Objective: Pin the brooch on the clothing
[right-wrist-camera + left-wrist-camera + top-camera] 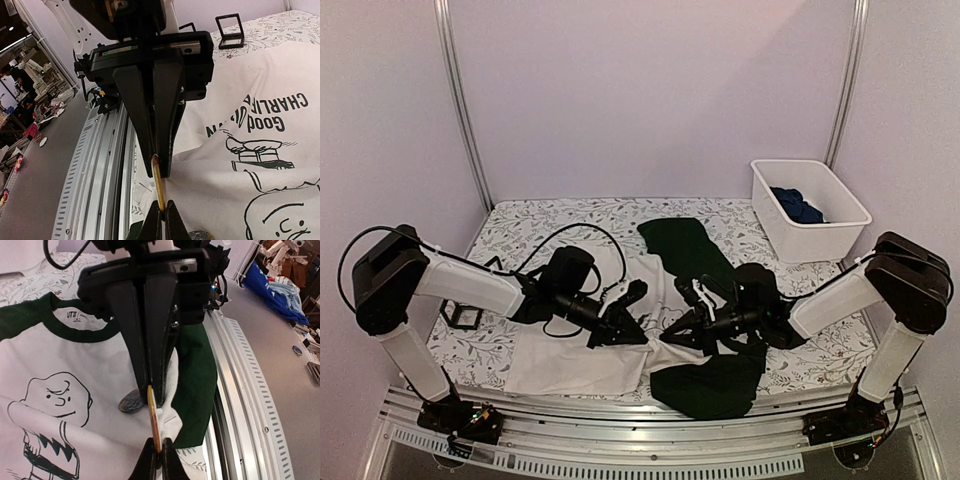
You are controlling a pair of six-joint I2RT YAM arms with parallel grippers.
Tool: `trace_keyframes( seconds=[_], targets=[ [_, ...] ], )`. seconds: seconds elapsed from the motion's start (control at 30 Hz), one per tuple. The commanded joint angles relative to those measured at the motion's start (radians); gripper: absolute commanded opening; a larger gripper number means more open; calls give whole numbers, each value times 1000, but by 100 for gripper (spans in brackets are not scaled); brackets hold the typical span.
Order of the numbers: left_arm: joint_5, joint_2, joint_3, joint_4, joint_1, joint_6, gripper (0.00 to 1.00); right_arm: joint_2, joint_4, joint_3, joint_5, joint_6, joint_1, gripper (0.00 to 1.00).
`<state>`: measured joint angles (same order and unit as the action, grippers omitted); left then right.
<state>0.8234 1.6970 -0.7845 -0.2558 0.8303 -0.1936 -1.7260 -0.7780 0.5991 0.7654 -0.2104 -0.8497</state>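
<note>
The clothing, a white T-shirt (570,365) with dark sleeves and a cartoon boy print (55,400), lies rumpled between the arms. Both grippers meet tip to tip over its lower middle. The brooch (154,417) is a thin gold bar between the gripper tips, standing upright against a pinched fold of white cloth. My left gripper (160,446) is shut on its near end. My right gripper (162,207) is shut on the brooch (158,182) from the opposite side. In the top view the left gripper (638,325) and right gripper (675,328) almost touch; the brooch is hidden there.
A small dark round piece (131,401) lies on the shirt beside the grippers. A white bin (843,228) holding a dark blue garment (798,205) stands at the back right. A small black stand (463,315) sits at the left. The metal table rail (240,405) runs close by.
</note>
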Motion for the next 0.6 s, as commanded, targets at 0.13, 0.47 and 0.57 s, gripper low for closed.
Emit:
trace_keyframes(
  seconds=[0.13, 0.47, 0.57],
  targets=[
    [-41, -6, 28, -115, -5, 61, 0, 34, -85, -82, -51, 10, 3, 33],
    [-53, 4, 40, -160, -2, 65, 0, -71, -366, -112, -163, 40, -43, 49],
    [-52, 6, 47, -182, -1, 69, 0, -120, -442, -111, -171, 19, -45, 44]
  ],
)
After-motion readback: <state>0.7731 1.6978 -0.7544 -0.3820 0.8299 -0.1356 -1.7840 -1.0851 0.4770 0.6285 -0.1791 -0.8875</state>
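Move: The brooch stands edge-on between the two grippers, its middle about 2 cm to the left gripper's right and 2 cm to the right gripper's left, level with both. From the right gripper, the grey brooch lies some 3 cm ahead and 3 cm below on the shirt; the printed face is about 10 cm ahead and 4 cm below; the near green sleeve sits roughly 9 cm back, 8 cm right and 5 cm below. Open the right gripper to about half so its tips come off the brooch's far end, drawing it some 2 cm right, a little down and back, then bring it most of the way in again, rolling about 10 degrees, with the brooch's end between its open fingers. Meanwhile keep the left gripper shut on the brooch and ease it about 1 cm forward and slightly up. ##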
